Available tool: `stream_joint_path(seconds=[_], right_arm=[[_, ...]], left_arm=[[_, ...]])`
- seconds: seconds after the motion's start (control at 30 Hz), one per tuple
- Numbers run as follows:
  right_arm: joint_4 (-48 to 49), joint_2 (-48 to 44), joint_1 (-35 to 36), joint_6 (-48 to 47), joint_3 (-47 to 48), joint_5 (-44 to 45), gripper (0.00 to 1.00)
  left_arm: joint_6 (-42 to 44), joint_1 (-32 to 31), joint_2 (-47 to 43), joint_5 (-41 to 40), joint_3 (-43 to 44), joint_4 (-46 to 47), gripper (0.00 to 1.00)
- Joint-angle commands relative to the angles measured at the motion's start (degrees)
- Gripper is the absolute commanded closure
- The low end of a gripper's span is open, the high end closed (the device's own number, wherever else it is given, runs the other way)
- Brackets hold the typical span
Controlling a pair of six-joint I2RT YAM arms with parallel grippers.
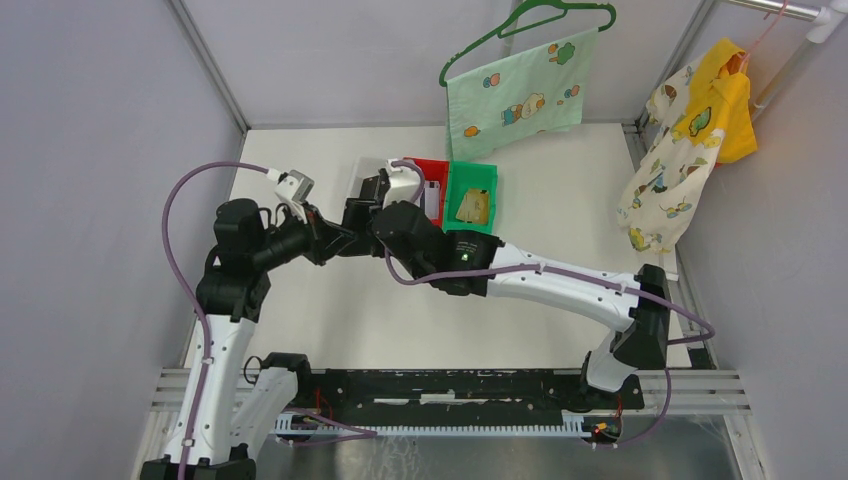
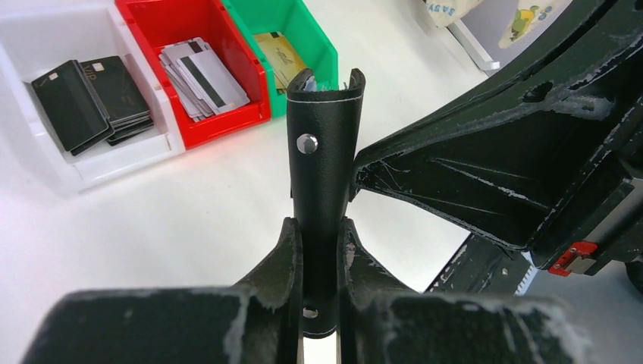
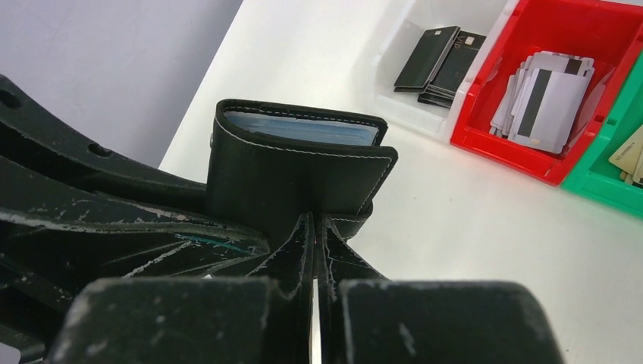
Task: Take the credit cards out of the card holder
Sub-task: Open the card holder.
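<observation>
The black card holder [image 3: 303, 178] is held above the table between both grippers, folded shut. Pale grey-blue edges [image 3: 303, 127] show in its top opening; I cannot tell cards from lining there. My left gripper [image 2: 319, 224] is shut on the holder's lower end [image 2: 324, 174], below a silver snap stud. My right gripper [image 3: 315, 218] is shut at the holder's lower flap edge, fingertips pinched on it. Credit cards lie in the bins: whitish-grey ones [image 3: 546, 95] in the red bin, tan-gold ones [image 2: 279, 51] in the green bin.
A clear bin [image 2: 91, 163] with black cards, a red bin [image 2: 227, 125] and a green bin [image 2: 326, 53] stand side by side beyond the grippers. A green hanger with cloth [image 1: 515, 95] and a yellow garment [image 1: 700, 130] hang at the back.
</observation>
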Motion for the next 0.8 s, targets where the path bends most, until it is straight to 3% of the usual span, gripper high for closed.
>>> stream_joint_path(seconds=[0.0,0.53,0.63,0.77], right_arm=[[-3.5,-3.9,-0.8,-1.1,-5.0,5.7,1.0],[0.3,-11.6,-1.4,-2.2,-16.4,5.3,0.99],[3.4,-13.6,-2.8,-6.8,-16.9,-0.4,0.79],[13.3,-19.5,-6.8,-14.1,-23.2,-18.8,0.46]], left_arm=[[-2.3,0.0,-0.8,2.3,2.6,6.0,0.98],[-3.2,0.0,-0.9,3.3,3.0,6.0,0.98],[-3.0,0.0,-0.9,6.6,3.4,5.0,0.98],[-3.4,0.0,-1.2,12.7,3.9,4.1,0.98]])
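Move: Held already between both grippers, the card holder has its middle about 3 cm left of the right hand and 1 cm farther out, 1 cm above it; from the left hand it lies about 3 cm right, 2 cm ahead and 2 cm up. Some 26 cm below the right hand and 15 cm ahead stand the bins: the white bin 3 cm left, the red bin 7 cm right. Pulling on the holder's closing strap with shut fingers, the right hand first eases to the right, then jerks away from the holder, in all some 7 cm right, and sinks about 5 cm; then its fingers open to roughly half while it rises a little. The left hand keeps its pinch on the holder, drifting 1 to 2 cm right and back. ##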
